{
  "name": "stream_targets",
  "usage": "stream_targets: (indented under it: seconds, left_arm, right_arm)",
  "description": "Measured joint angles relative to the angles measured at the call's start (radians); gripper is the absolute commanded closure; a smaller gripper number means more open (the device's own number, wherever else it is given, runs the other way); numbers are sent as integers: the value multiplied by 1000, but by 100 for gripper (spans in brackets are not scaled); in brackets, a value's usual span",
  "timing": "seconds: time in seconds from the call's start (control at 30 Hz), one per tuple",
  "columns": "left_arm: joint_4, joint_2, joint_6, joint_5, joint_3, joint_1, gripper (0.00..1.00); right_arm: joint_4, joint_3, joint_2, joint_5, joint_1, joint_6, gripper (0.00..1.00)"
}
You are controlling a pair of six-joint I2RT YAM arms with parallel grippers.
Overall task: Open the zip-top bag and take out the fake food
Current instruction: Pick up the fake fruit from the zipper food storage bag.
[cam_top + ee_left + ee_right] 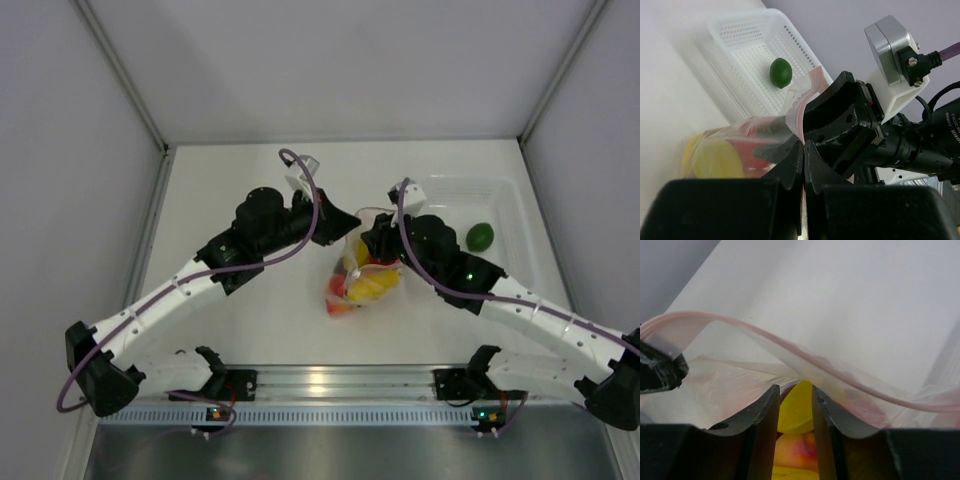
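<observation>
The zip-top bag (352,262) lies mid-table with its mouth lifted, holding fake food (372,284) in yellow, red and orange. My left gripper (338,226) is shut on the bag's pink zip edge (801,112), which shows pinched between the closed jaws of the left gripper (804,144). My right gripper (380,250) reaches into the bag's mouth from the right. In the right wrist view the right gripper (795,390) is part open, with a yellow piece (796,410) showing between its fingers, with a peach-coloured piece (795,450) below. The pink zip strip (790,347) arches above the fingers.
A rigid white tray (505,195) stands at the back right with a green lime (480,236) in it; the lime (780,72) and the perforated tray (740,35) also show in the left wrist view. White walls enclose the table on three sides.
</observation>
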Motion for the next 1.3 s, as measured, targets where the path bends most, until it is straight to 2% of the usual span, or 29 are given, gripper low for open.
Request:
stream_targets:
  seconds: [0.3, 0.53, 0.7, 0.87, 1.03, 1.17, 1.23, 1.3]
  left_arm:
    - [101, 10, -61, 1, -109, 0, 100]
    - [159, 70, -100, 29, -126, -14, 100]
    - [183, 81, -96, 14, -126, -53, 100]
    - [199, 77, -69, -50, -157, -84, 100]
    - [201, 83, -45, -68, -170, -86, 100]
    - [202, 100, -43, -68, -172, -92, 100]
    - [201, 105, -43, -66, -176, -93, 100]
    - [200, 105, -43, -63, -179, -93, 100]
  right_arm:
    - [-209, 43, 48, 212, 55, 7, 64]
    - [-319, 10, -18, 292, 56, 46, 57]
    - [-338, -45, -57, 321, 56, 76, 56]
    - [-347, -63, -10, 343, 56, 98, 56]
    - [-358, -77, 15, 354, 56, 124, 47]
    - [-321, -130, 10, 341, 56, 124, 46]
    - [-295, -156, 16, 330, 56, 131, 39]
    - [-282, -163, 39, 328, 56, 137, 40]
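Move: My right fingers, part open, are at the bag's mouth. The yellow fruit in the bag lies about 17 cm below them, some 3 cm to the right and 1 cm back. Beside it the red fruit sits about 5 cm to my right hand's left, 1 cm back and equally low; the avocado in the tray is some 30 cm right and 13 cm ahead. From my left hand, already pinching the rim, the yellow fruit is about 26 cm below, 5 cm right and level fore-and-aft. I sink my right hand about 13 cm towards the yellow fruit, swinging some 8 cm to the right early on, turning it clockwise and tipping the fingers further down, roughly 30 degrees in all, while they spread wider under the rim. My left hand keeps its pinch on the rim and lowers it about 8 cm, drifting slightly right. ##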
